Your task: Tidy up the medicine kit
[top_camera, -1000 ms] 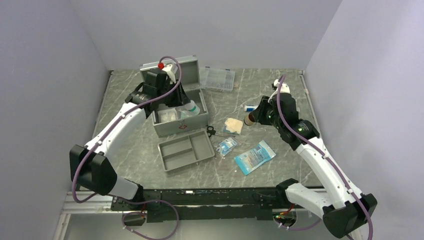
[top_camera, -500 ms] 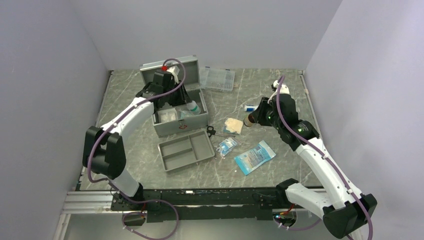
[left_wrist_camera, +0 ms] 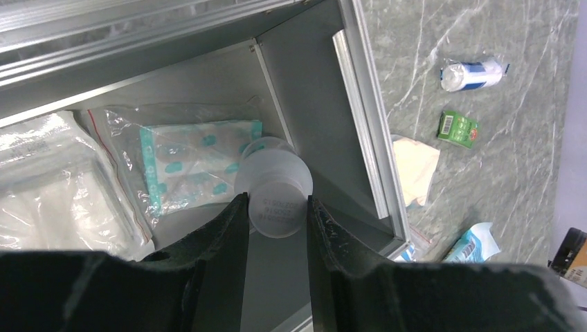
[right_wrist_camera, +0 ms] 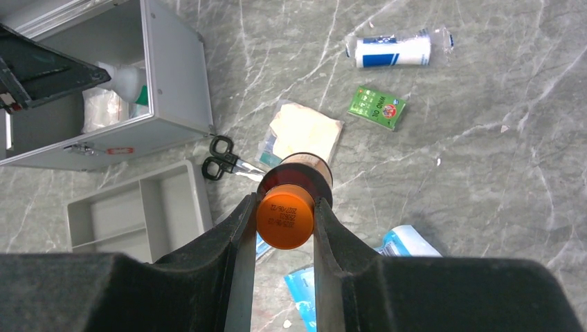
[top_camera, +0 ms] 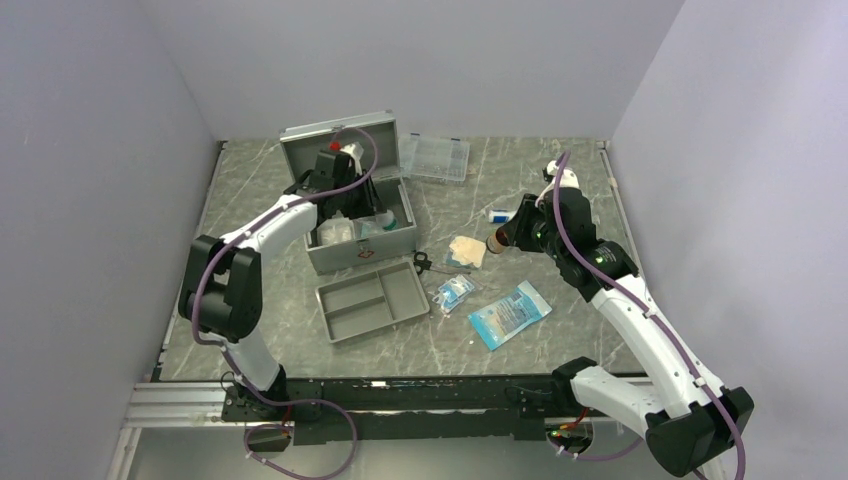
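The medicine kit (top_camera: 360, 255) is a grey metal box standing open, its lid (top_camera: 340, 135) leaning back. My left gripper (top_camera: 362, 212) reaches down into it and is shut on a white plastic bottle (left_wrist_camera: 275, 211), held low at the kit's right inner wall (left_wrist_camera: 304, 104). Plastic bags (left_wrist_camera: 194, 162) lie on the kit's floor. My right gripper (top_camera: 503, 238) is shut on a brown bottle with an orange cap (right_wrist_camera: 285, 220) and holds it above the table, to the right of the kit (right_wrist_camera: 176, 69).
A shallow grey divided tray (top_camera: 372, 300) lies in front of the kit, with black scissors (top_camera: 424, 262) beside it. A clear compartment case (top_camera: 435, 157) lies at the back. Blue packets (top_camera: 510, 313), a beige pad (top_camera: 467, 250), a bandage roll (right_wrist_camera: 398, 50) and a green packet (right_wrist_camera: 377, 107) lie scattered.
My left arm has swung right and reached deeper into the kit with the white bottle. My right arm and its bottle have stayed still.
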`<state>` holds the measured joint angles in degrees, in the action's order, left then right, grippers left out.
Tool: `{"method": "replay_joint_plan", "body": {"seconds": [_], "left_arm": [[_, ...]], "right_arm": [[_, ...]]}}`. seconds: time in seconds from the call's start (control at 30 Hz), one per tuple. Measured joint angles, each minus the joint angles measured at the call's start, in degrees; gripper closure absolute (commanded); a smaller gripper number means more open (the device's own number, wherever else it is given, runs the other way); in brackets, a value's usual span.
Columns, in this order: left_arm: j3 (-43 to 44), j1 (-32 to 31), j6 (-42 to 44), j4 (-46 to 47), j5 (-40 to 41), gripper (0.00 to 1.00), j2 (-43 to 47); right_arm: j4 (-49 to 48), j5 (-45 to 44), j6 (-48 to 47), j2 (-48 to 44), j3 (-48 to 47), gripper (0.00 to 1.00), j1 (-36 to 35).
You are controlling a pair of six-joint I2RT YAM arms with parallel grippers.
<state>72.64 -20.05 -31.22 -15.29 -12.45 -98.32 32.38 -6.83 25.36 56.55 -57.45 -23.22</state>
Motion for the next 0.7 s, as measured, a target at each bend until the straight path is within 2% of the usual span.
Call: {"method": "replay_joint_plan", "body": {"seconds": [0.13,0.23,0.3,0.33,0.5,0.6,0.7], "left_arm": [[-2.08,0.26,-0.59,1.33,-0.57,1.00,-0.50],[-2.51,0.48,-1.38,2.03,-0.83,0.82,-0.90],[-2.67,0.55,-1.46,2.14,-0.79,0.78,-0.90],[-2.75,0.55,-1.46,2.19,-0.76,0.72,-0.90],[-3.19,0.57,-1.44,2.19,-0.28,0.39,-0.76],[-4.46,0.57,-1.05,0.48,0.94,0.26,-0.68],[-5.77,0.57,-0.87,-2.82,2.78,0.21,-0.59]], "right_arm": [[0.02,0.00,0.22,0.00,0.02,1.00,0.00],[0.02,-0.02,0.35,0.00,0.02,1.00,0.00],[0.04,-0.02,0.37,0.00,0.02,1.00,0.00],[0.02,-0.02,0.37,0.00,0.02,1.00,0.00],[0.00,0.00,0.44,0.00,0.02,1.00,0.00],[-0.04,0.07,0.61,0.00,0.02,1.00,0.00],[-0.26,0.17,0.68,0.00,0.02,1.00,0.00]]}}
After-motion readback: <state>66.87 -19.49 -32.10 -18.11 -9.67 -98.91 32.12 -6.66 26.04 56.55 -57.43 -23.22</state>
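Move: The clear bottle with the white cap is still in the left fingers, tilted inside the case. Its place at the case's right-hand end is about 2 cm right of the left hand, 1 cm ahead and 10 cm down. The teal-patterned packet lies about 2 cm left and 1 cm ahead of that hand, the bagged gauze about 9 cm left and 1 cm back, both about 10 cm below. From the right hand the bottle's place is about 13 cm ahead, 19 cm left and 20 cm down. The clear bottle is lowered the last 2 cm into the case's right-hand end by the left hand, which pauses there still gripping the cap. Then the fingers open wide and let go, and the hand slips off back and to the left, sinking some 3 cm more beside the bottle while the wrist tips down about 10 degrees. The right hand stays put, keeping its hold on the brown bottle. ##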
